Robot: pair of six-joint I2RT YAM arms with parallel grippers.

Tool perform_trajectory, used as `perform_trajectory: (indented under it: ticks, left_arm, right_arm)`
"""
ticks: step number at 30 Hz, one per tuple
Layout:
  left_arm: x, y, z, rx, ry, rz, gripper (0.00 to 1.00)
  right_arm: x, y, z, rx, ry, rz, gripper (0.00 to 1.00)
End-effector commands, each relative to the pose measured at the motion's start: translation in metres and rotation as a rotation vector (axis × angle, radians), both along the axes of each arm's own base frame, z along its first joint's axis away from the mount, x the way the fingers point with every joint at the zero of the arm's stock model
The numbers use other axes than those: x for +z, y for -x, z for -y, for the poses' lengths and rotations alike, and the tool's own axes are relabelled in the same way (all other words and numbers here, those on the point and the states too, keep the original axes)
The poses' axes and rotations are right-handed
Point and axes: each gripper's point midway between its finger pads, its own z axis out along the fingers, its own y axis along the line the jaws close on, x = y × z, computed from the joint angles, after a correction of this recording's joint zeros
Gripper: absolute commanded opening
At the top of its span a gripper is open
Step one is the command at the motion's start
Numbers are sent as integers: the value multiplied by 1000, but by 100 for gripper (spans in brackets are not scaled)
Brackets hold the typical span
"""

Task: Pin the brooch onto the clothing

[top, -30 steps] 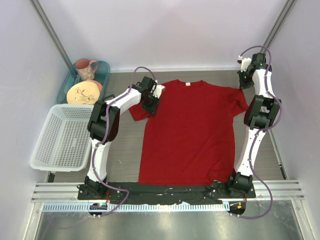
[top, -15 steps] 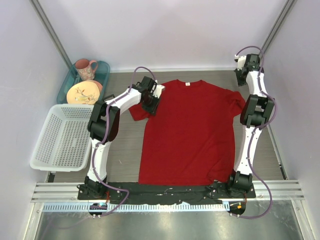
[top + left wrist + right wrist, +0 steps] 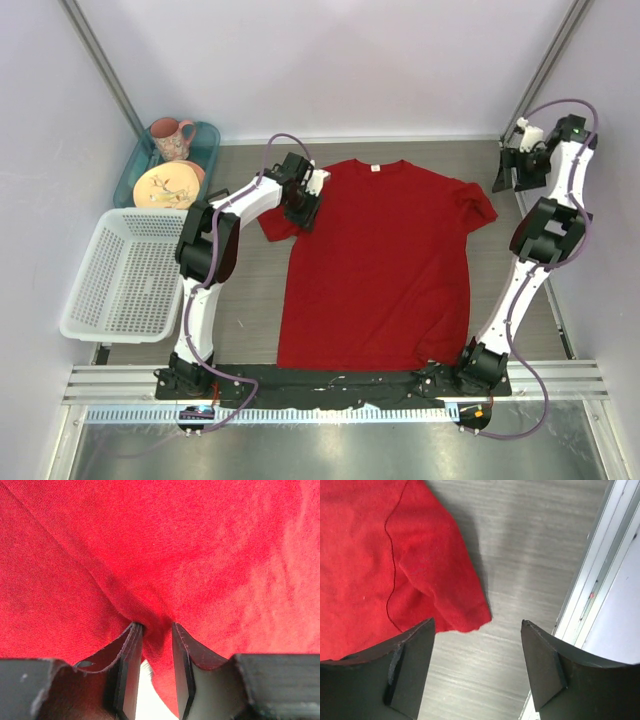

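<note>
The red T-shirt (image 3: 385, 260) lies flat in the middle of the table, neck label at the far side. My left gripper (image 3: 302, 207) sits at its left shoulder, shut on a pinched fold of the shirt (image 3: 157, 630). My right gripper (image 3: 508, 168) is open and empty, held above the bare table just right of the shirt's right sleeve (image 3: 435, 585). The sleeve also shows in the top view (image 3: 475, 200). The brooch is not visible in any view.
A white mesh basket (image 3: 125, 275) stands at the left. Behind it a teal tray (image 3: 205, 135) holds a pink mug (image 3: 172, 137) and a plate (image 3: 167, 185). A metal rail (image 3: 600, 570) borders the table at the right.
My right arm has swung from above the shirt's right sleeve out to the right, toward the table's edge. The left arm and the shirt have not moved.
</note>
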Motion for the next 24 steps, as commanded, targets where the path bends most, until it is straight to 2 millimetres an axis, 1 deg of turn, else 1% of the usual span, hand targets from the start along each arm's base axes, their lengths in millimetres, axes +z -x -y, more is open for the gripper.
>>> perform_trajectory:
  ticks: [1,2,3,5,6,8,9,10,11,13,14,15,17,18,20,22,23,24]
  left_arm:
    - [-12,8,-8,10,-22,-46,34]
    - [-12,8,-8,10,-22,-47,34]
    - [-11,9,-8,7,-23,-47,34]
    - [-11,8,-8,8,-21,-47,34]
    - [-9,8,-8,10,-21,-45,34]
    - [-8,7,-7,9,-16,-40,34]
    - [-8,7,-6,8,-15,-39,34]
    - [-8,8,-7,8,-16,-42,34]
    - [-8,8,-6,9,-14,-42,34]
    - [-7,8,-6,10,-11,-42,34]
    - [-8,8,-6,9,-14,-42,34]
    - [-8,8,-7,10,-16,-41,34]
    - [-7,7,-8,11,-16,-37,33]
    - [-8,7,-7,9,-19,-37,33]
    - [-7,6,-8,13,-19,-36,33]
    - [-8,6,-8,14,-24,-33,33]
    - [-9,6,-9,13,-28,-34,33]
    - [-10,7,-9,14,-31,-38,33]
  right_arm:
    - [6,18,-17,36,-134,-36,71]
    - [0,17,-16,23,-137,-45,64]
    - [-7,19,-16,20,-142,-60,61]
    - [-15,18,-15,2,-146,-71,55]
    - [-22,19,-14,-13,-145,-89,53]
    - [-29,17,-10,-29,-130,-91,51]
    - [-37,20,-7,-39,-116,-111,50]
    - [-41,20,-5,-48,-107,-115,49]
    - [-43,14,-1,-58,-91,-98,47]
    - [-52,16,3,-83,-68,-116,45]
    - [-55,14,5,-86,-54,-107,41]
    - [-60,15,4,-86,-44,-119,40]
    - [-68,14,12,-107,0,-127,35]
    - [-74,17,12,-112,9,-141,34]
    - [-85,15,20,-134,46,-152,30]
    - [-88,12,27,-149,76,-152,28]
    - [-94,10,34,-160,104,-153,27]
    - [-91,5,39,-170,125,-139,26]
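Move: The cuff of the red shirt's right sleeve lies almost under the open right hand, about 8 cm below it and 2 cm nearer the base. The side rail stands some 5 cm to that hand's right, level with the cuff. The sleeve's armpit fold is about 8 cm left and 7 cm back of the hand, the collar some 27 cm left and 9 cm ahead. From the left hand, the cuff is roughly 41 cm to the right and 2 cm farther out. The right hand first draws back about 2 cm, then sinks some 7.5 cm almost straight down onto the cuff of the right sleeve, its fingertips tilting about 10 degrees back towards the base. The wide-open fingers close as it drops and pinch the cloth at the very end of the cuff, while the left hand stays in place and keeps its hold on the fold by the left sleeve. ##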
